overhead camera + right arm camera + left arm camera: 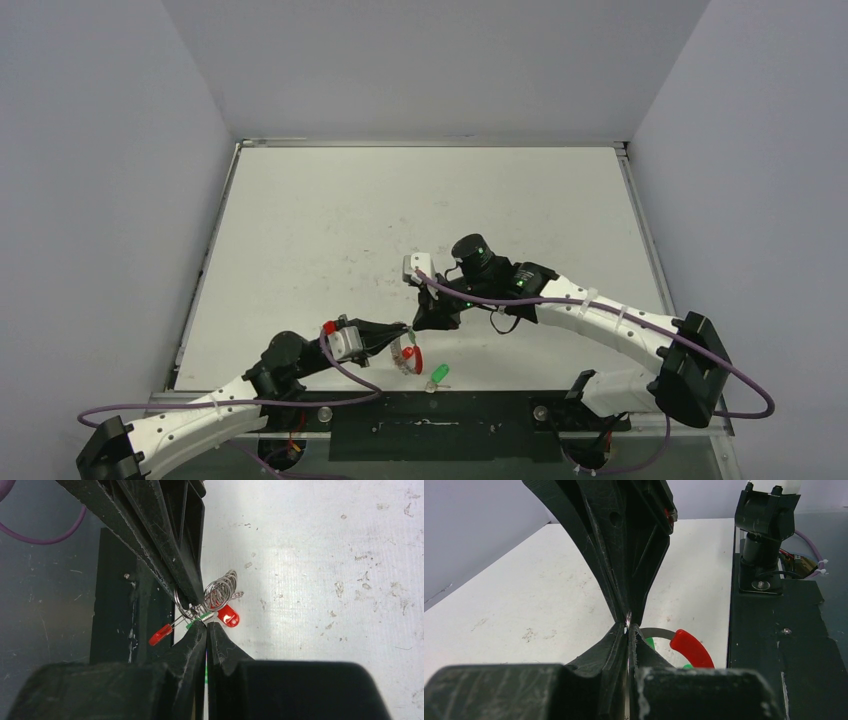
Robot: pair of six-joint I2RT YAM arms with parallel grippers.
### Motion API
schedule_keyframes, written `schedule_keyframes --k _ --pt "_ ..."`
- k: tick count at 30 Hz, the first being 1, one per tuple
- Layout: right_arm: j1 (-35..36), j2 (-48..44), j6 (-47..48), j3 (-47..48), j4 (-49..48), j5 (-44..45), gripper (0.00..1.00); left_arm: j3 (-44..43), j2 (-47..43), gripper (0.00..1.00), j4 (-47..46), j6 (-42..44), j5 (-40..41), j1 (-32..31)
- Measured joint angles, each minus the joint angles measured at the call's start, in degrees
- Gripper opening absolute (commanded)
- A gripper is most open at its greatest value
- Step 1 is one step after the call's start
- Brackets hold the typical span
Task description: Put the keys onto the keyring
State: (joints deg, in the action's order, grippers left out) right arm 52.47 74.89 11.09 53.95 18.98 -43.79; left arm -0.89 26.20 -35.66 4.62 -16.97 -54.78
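The keyring (409, 357), a silvery loop with a red sleeve (692, 648), hangs just above the table's near edge. My left gripper (399, 342) is shut on its thin wire (628, 620). My right gripper (419, 322) meets it tip to tip from above and is shut on a green-headed key (198, 621), whose blade touches the ring's coils (220, 590). A green sliver shows between the right fingers (220, 645). Another green key (438, 375) lies loose on the table next to the ring. In the left wrist view, green shows behind my own fingers (650, 642).
The black base plate (430, 425) and the right arm's mount (764, 555) lie close to both grippers along the table's front edge. The white table (400, 210) stretches away behind them, walled on three sides. A purple cable (560, 300) trails along the right arm.
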Motion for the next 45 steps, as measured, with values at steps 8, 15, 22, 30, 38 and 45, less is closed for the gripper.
schedule_keyframes --k 8,15,22,30,38,45 --pt "-0.5 -2.4 -1.1 -3.4 -1.9 4.1 0.53 0.0 -1.5 0.00 -0.1 0.0 0.1 0.0" --pt "-2.3 -13.7 -4.0 -11.5 -7.3 12.6 0.76 -1.7 -5.2 0.00 9.9 1.6 2.1 0.0" --pt "-3.0 -26.8 -7.5 -20.7 -17.4 21.6 0.96 -11.8 -6.9 0.00 30.3 5.7 6.8 0.0" --pt "-3.0 -29.4 -10.9 -24.3 -22.0 27.5 1.00 -25.0 -5.0 0.00 53.5 10.8 14.0 0.0" --pt "-3.0 -32.5 -19.7 -32.0 -27.3 34.0 1.00 -29.8 9.3 0.00 58.5 16.8 17.1 0.0" --pt "-3.4 -37.4 -27.0 -33.9 -26.9 41.8 1.00 -30.4 31.3 0.04 48.1 20.1 15.4 0.0"
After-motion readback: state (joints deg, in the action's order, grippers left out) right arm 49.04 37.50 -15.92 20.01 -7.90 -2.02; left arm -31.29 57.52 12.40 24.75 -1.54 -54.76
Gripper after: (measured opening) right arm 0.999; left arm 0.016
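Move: The left gripper pinches the keyring right at its own fingertips, and the green-tagged key hangs about 2 cm below them. That key is also about 2 cm under the right fingertips, still shut at the same spot. From the left hand, the keyring's red handle hangs some 9 cm below, about 3 cm back and 1 cm right. The loose green key lies on the table about 5 cm back, 5 cm right and 17 cm down. Open the right gripper fully to let go beside the left fingertips, and draw it away about 10 cm right and 7 cm forward, turning it clockwise some 50 degrees. Keep the left pinch on the keyring: swing it left about 6 cm, tipping the fingers some 50 degrees downward, then lower it quickly by around 10 cm while easing forward and back to the right. ##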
